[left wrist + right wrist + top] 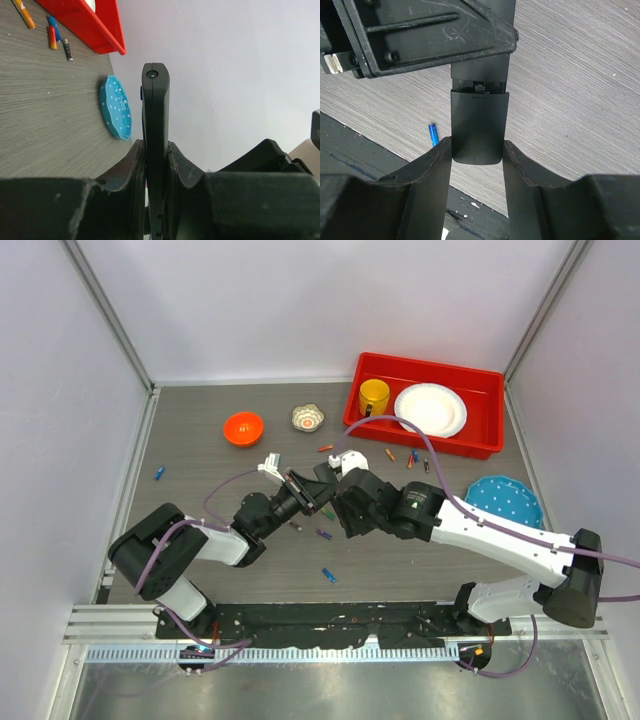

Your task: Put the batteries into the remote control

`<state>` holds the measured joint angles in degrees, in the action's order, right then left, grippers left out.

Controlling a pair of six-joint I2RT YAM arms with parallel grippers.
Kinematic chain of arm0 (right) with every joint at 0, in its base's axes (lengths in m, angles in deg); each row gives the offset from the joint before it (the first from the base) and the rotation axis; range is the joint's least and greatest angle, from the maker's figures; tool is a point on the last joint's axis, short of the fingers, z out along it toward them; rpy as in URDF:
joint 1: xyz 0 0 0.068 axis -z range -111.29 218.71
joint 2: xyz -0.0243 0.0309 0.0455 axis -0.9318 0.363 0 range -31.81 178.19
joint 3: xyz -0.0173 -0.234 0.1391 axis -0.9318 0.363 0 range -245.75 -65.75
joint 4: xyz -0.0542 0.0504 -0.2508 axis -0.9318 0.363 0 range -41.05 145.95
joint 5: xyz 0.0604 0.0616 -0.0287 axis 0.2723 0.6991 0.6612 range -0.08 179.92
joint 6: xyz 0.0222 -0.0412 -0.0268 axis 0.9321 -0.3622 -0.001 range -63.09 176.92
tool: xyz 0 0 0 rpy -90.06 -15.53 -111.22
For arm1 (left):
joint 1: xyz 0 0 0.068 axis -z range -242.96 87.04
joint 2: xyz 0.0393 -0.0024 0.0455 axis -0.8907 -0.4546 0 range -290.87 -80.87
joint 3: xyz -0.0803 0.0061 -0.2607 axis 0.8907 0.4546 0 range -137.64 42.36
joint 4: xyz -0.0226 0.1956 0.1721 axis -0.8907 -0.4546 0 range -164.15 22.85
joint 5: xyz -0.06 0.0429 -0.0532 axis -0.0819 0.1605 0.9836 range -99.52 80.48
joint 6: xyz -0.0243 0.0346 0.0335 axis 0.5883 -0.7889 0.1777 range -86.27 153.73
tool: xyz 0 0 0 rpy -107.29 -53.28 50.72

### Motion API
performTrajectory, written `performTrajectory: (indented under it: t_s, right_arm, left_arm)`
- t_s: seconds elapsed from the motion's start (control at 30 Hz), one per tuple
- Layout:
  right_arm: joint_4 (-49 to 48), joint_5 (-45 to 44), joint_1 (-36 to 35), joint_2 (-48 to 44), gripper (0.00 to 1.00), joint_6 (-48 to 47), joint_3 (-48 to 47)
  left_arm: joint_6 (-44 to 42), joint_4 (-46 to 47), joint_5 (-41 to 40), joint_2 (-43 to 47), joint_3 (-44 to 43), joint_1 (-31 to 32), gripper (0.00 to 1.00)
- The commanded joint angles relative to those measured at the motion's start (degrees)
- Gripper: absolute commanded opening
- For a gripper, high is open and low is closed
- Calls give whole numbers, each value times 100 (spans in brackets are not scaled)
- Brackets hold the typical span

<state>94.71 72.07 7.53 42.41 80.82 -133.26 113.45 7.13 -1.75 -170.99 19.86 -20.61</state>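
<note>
The remote control (pixel 156 110) is a slim black bar held above the table, seen edge-on in the left wrist view. My left gripper (pixel 156 146) is shut on its two flat faces. In the right wrist view my right gripper (pixel 477 146) presses on both side edges of the remote control's (pixel 479 120) rounded end panel, with a seam just above it. From the top view the left gripper (pixel 297 490) and right gripper (pixel 336 500) meet at mid-table. Loose batteries lie around: a blue one (pixel 328 575), a purple one (pixel 322 534), and several (pixel 413 458) near the tray.
A red tray (pixel 482 390) at the back right holds a yellow mug (pixel 375 397) and a white plate (pixel 430 410). A blue dotted plate (pixel 505 502) lies on the right. An orange bowl (pixel 243 427) and a small patterned bowl (pixel 308 418) stand behind the grippers.
</note>
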Motion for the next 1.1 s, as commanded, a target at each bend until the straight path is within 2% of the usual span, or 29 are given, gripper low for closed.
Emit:
performTrajectory:
  t_s: [0.0,0.2,0.3,0.47,0.53,0.73,0.83,1.07]
  right_arm:
    - [65,9,-33,-320,42,27,-237]
    - [179,-61,-25,-583,42,71,-281]
    - [162,-114,238,-812,42,88,-141]
    - [-487,850,1702,-1190,41,176,781]
    - [-629,923,2031,-1164,40,159,1115]
    - [-875,511,2524,-453,40,36,1529]
    - [-1173,414,2743,39,40,53,1696]
    - [-1728,475,2902,1235,40,80,1706]
  left_arm:
    - [-220,508,5,153,-105,-25,0]
    - [-247,552,-12,153,-44,-121,0]
    - [-229,658,-4,232,140,-253,0]
    - [-212,527,119,715,457,-534,0]
    - [-273,351,259,1101,571,-604,0]
    - [-659,-1219,699,2357,624,-684,0]
    - [-748,-1652,875,2841,659,-693,0]
    - [-669,-1917,1007,3360,905,-745,0]
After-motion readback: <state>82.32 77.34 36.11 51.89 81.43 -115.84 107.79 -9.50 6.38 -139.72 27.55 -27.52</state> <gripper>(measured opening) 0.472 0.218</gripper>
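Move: My right hand is pinching the battery cover at the remote's back-right end. The bare table I'm taking it to lies about 7 cm ahead, 12 cm right and 17 cm down. On the table, the purple battery is roughly 5 cm ahead and 9 left, the green one 12 ahead and 7 left, the blue one 9 back and 6 left. From my left hand, holding the remote, the cover is some 5 cm back, 4 right. Keeping the cover pinched, I ease my right hand up about 3 cm off the remote, then swing it right and forward and sink it quickly towards the bare table, some 16 cm down from the top, turning the wrist clockwise. My left hand keeps its grip on the remote and draws it left, up and a little back, fingers tipping up slightly. ##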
